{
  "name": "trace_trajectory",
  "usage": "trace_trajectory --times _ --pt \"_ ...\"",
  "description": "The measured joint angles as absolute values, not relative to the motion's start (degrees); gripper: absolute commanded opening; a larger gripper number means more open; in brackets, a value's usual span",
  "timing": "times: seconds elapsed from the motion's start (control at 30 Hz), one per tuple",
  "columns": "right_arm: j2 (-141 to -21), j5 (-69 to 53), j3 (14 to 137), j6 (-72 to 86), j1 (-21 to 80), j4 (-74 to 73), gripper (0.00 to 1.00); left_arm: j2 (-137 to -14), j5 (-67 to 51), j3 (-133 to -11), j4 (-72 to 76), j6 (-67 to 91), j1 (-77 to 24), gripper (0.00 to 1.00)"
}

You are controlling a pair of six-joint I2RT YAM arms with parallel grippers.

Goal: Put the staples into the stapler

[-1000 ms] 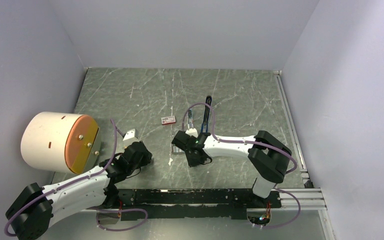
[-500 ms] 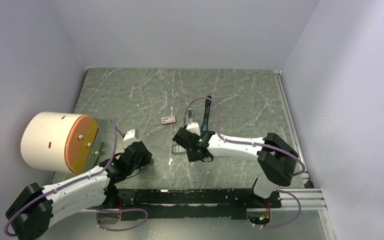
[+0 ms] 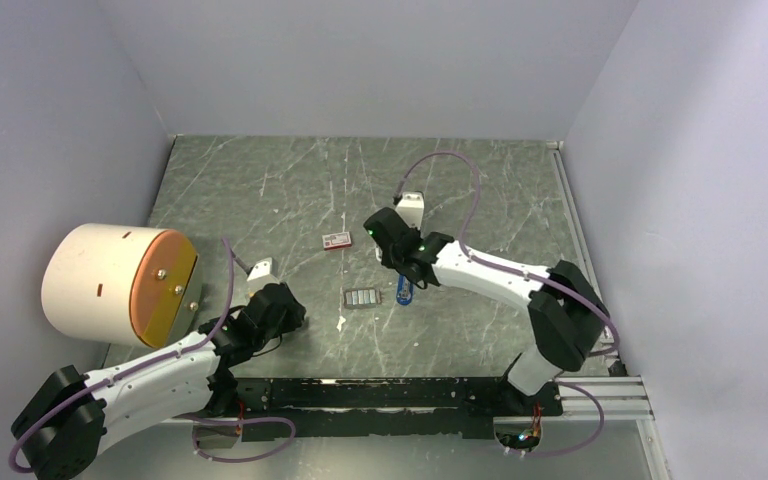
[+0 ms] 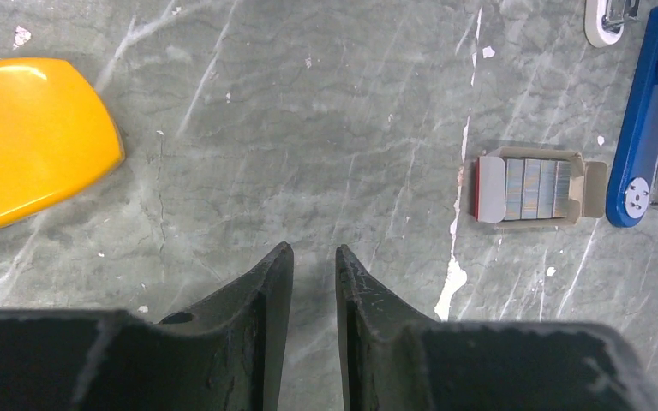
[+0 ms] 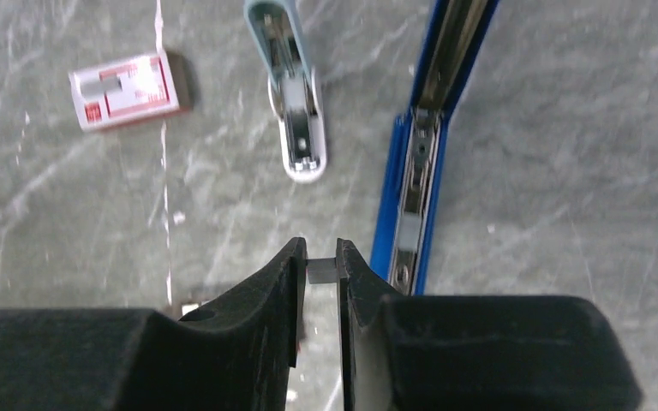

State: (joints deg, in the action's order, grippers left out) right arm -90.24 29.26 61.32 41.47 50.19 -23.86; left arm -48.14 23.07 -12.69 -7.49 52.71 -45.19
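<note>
The staples (image 4: pixel 531 188) lie as grey strips in a small open card tray (image 3: pixel 362 298) on the table. My right gripper (image 5: pixel 321 259) is shut on one short grey strip of staples (image 5: pixel 321 271), pinched at the fingertips. It hangs just left of the near end of the blue stapler (image 5: pixel 420 171), which lies open with its metal channel showing. The stapler's end (image 3: pixel 405 291) shows below the right arm, right of the tray. My left gripper (image 4: pixel 314 250) is low at the front left (image 3: pixel 285 308), its jaws a little apart with only table between them.
A pale blue-grey piece (image 5: pixel 296 111) lies left of the stapler. A red-and-white box (image 3: pixel 337 239) sits farther left. A big white drum with an orange face (image 3: pixel 110 285) stands at the left edge, and a separate yellow block lies on the table by the left gripper. Walls enclose three sides.
The right arm has lifted off the staples tray and swung back beside the stapler, carrying a strip. The tray is now uncovered. The left arm has not moved.
</note>
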Motion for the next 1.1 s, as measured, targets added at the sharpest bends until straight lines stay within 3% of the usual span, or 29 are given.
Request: trace_trajectory --times 0.5,1.1 --pt "-104.8 29.9 65.1 32.1 48.0 -7.6 0.22 -49.4 21.6 -12.7 -6.7 52.7 -45.2 0.31" --pt "-106.8 29.5 64.1 29.9 46.3 -1.5 0.22 -50.6 21.4 -12.7 -5.8 52.8 -45.2 0.31"
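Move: The small open stapler I am taking my held staples to lies about 8 cm ahead of my right hand, 3 cm to its left and some 8 cm below. Lower down by about 9 cm, the closed staple box lies 9 cm ahead and 11 cm left, and the open staple box 4 cm back and 5 cm left. The blue stapler's base is 1 cm ahead, 4 cm right. From my left hand the small stapler lies roughly 15 cm ahead and 15 cm right. Still pinching the little grey staple strip, I carry my right hand some 7 cm forward towards the small stapler. After a fast start it swings about 3 cm left and sinks nearly 5 cm, then eases almost to a stop over the open channel. The fingers keep their hold, tipping up a few degrees. ##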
